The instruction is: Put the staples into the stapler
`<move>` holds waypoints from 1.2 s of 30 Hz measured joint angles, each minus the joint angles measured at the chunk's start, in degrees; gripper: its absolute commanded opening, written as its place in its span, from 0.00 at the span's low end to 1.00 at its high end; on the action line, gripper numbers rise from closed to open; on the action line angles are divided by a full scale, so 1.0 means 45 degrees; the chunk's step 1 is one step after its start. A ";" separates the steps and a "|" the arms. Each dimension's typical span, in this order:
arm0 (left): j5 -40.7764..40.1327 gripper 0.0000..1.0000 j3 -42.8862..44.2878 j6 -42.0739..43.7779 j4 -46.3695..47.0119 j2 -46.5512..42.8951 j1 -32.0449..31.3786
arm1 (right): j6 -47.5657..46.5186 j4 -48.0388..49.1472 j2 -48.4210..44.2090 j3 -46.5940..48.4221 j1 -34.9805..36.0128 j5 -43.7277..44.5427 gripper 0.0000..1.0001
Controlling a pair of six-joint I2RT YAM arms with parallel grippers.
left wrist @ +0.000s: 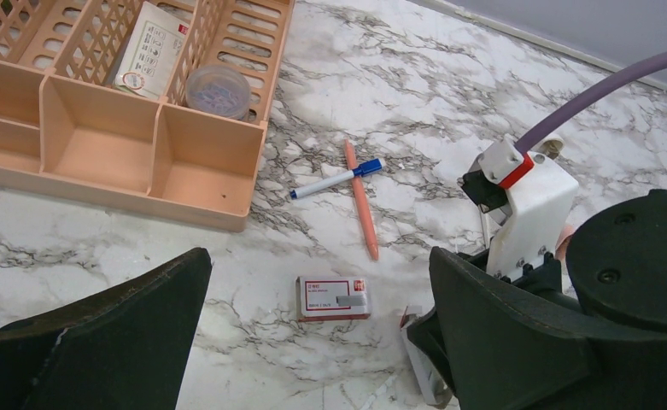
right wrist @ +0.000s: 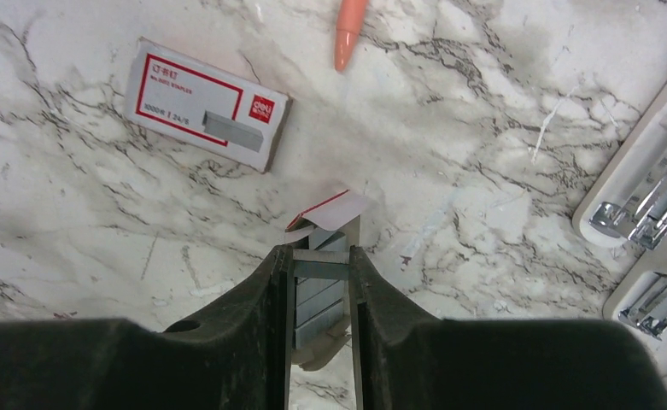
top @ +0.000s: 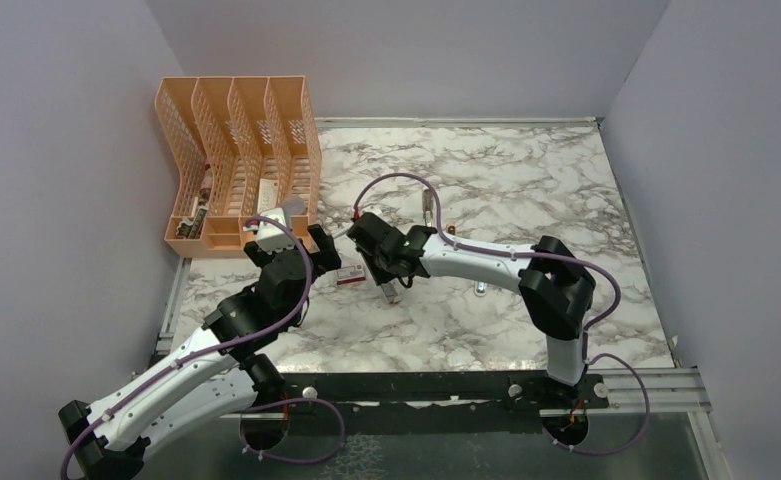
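Note:
A grey strip of staples (right wrist: 320, 266) is pinched crosswise between the tips of my right gripper (right wrist: 321, 260), which is shut on it. Just under it lies the open inner tray (right wrist: 317, 303) with more grey strips. The red-and-white staple box (right wrist: 206, 104) lies flat up-left of the fingers; it also shows as the box (left wrist: 332, 297) and the box (top: 349, 277). The white stapler (right wrist: 641, 192) lies opened at the right edge, silver inner parts showing. My left gripper (left wrist: 319, 256) hovers open over the box, holding nothing. In the top view the right gripper (top: 388, 290) points down beside the box.
An orange desk organiser (top: 236, 165) stands at the back left, holding a card and a round container (left wrist: 217, 88). An orange pen (left wrist: 360, 201) lies crossed with a blue-capped pen (left wrist: 334, 181) on the marble table (top: 526, 190). Grey walls enclose the table.

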 measured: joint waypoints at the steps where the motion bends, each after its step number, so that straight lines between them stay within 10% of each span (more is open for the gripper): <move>1: 0.0000 0.99 0.0000 -0.0005 0.0000 0.0000 0.0000 | 0.0000 0.0000 -0.0102 -0.0146 0.0000 0.0000 0.29; 36: 0.0005 0.99 0.0000 0.0000 -0.0005 -0.0044 0.0000 | 0.0588 -0.1438 -0.2045 -0.3682 -0.0005 0.0015 0.30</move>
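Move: My right hand already holds a staple strip. The white stapler lies about 22 cm to its right, 3 cm ahead and 4 cm lower; the pink stapler about 16 cm right and 7 ahead, the grey one 11 right and 13 ahead. The open staple box sits tilted just beneath, some 2 cm right and 1 back; the closed staple box is about 6 cm left and 4 ahead. From my left hand the white stapler is roughly 36 cm right, 5 ahead and 20 below. Keeping the strip pinched crosswise between my right fingertips, I draw it clear of the open box: a short slide right, back and down, a brief near-stop, then a faster sweep the same way towards the white stapler. In all I go about 9 cm right, 5.5 back and 3.5 down, staying low over the table while the fingers tip some 15 degrees nearer to straight down. ##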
